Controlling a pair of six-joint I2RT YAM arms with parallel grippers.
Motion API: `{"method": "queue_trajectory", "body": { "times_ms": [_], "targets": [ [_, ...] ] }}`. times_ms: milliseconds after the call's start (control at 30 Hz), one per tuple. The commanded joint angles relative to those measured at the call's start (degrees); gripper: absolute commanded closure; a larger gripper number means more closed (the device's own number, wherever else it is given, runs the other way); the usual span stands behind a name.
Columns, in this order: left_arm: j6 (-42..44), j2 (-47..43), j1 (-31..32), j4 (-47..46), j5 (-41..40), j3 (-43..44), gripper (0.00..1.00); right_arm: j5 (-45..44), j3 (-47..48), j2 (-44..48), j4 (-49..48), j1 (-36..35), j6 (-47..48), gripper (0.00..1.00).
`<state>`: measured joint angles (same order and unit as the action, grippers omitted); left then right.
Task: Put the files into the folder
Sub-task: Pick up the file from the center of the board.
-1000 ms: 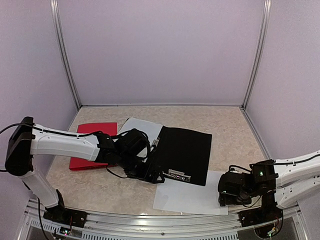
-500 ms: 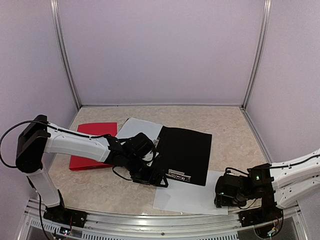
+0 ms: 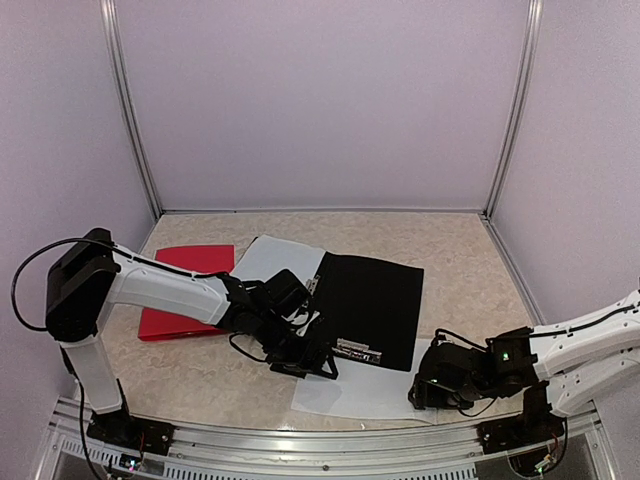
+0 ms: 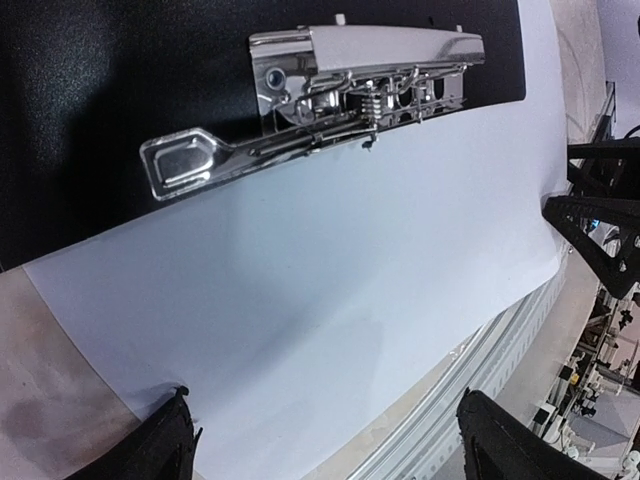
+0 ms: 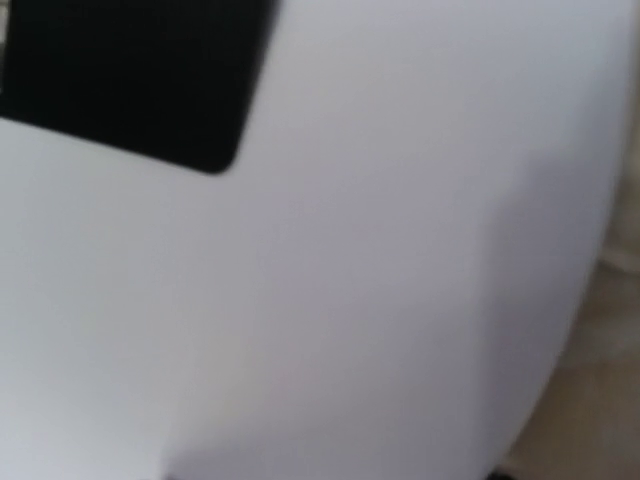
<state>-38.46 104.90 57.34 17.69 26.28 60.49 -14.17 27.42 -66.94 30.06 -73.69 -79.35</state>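
A black folder [image 3: 368, 300] lies open in the middle of the table, its metal clip [image 4: 365, 85] at its near edge. One blank white file [image 3: 355, 392] lies in front of it by the table's near edge; it also fills the left wrist view [image 4: 330, 280] and the blurred right wrist view [image 5: 380, 280]. Another white file [image 3: 280, 258] sticks out from under the folder's far left. My left gripper [image 3: 312, 365] is open over the near file's left corner, fingertips [image 4: 170, 450] wide apart. My right gripper [image 3: 422, 385] is at that file's right edge; its fingers are hidden.
A red folder [image 3: 185, 290] lies shut at the left of the table, partly under my left arm. A metal rail [image 3: 300, 440] runs along the near edge. Lilac walls enclose the beige table [image 3: 460, 260] on three sides.
My right gripper has moved left along the near edge and the near file has shifted left with it. My left gripper has come down and right onto that file's left corner.
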Motion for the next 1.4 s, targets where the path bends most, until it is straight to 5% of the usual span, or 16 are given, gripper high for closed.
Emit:
{"method": "queue_trajectory", "body": {
  "times_ms": [0,267,800,1033,1367],
  "targets": [
    [-0.6,2.7,0.0,0.2,2.2,-1.2,0.13,3.9,-2.9,-2.3,-1.0,0.2,-1.7,0.32],
    [-0.5,2.3,0.5,-0.4,2.0,-2.6,0.14,2.1,-2.5,-1.1,0.0,-1.1,-4.5,0.42],
    [1.4,0.6,0.3,2.1,-0.3,-1.1,0.14,-1.5,2.8,1.7,9.4,-1.6,-4.2,1.00],
    [2.4,-0.2,-0.2,3.0,-1.0,-0.9,0.13,-2.6,5.1,1.8,14.1,-1.7,-4.5,1.00],
    [5.5,-4.2,-1.5,5.9,-4.7,0.5,0.09,-4.7,16.3,2.6,39.4,-6.3,-12.9,1.00]
  ]
}}
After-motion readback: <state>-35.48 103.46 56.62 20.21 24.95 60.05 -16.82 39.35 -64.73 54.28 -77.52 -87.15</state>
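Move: Below and around the open right fingers lies the file, the loose white sheet. Its middle is about 5 cm ahead, 9 cm left and 2 cm below the hand. The folder's bare black half has its middle roughly 22 cm ahead and 10 cm left, and its metal clip is about 12 cm ahead and 12 cm left. From the left hand the file's middle lies some 9 cm right, 1 cm back and 3 cm below. Creeping about 1 cm left just above the table, the right hand turns back to its right while its fingers close fully, pinching the near right part of the file. It then lifts the gripped sheet some 4 cm and draws it a little right, tipping slightly. The left hand all but stays put, open over the sheet's left part, and drifts about 1 cm right at the end. ##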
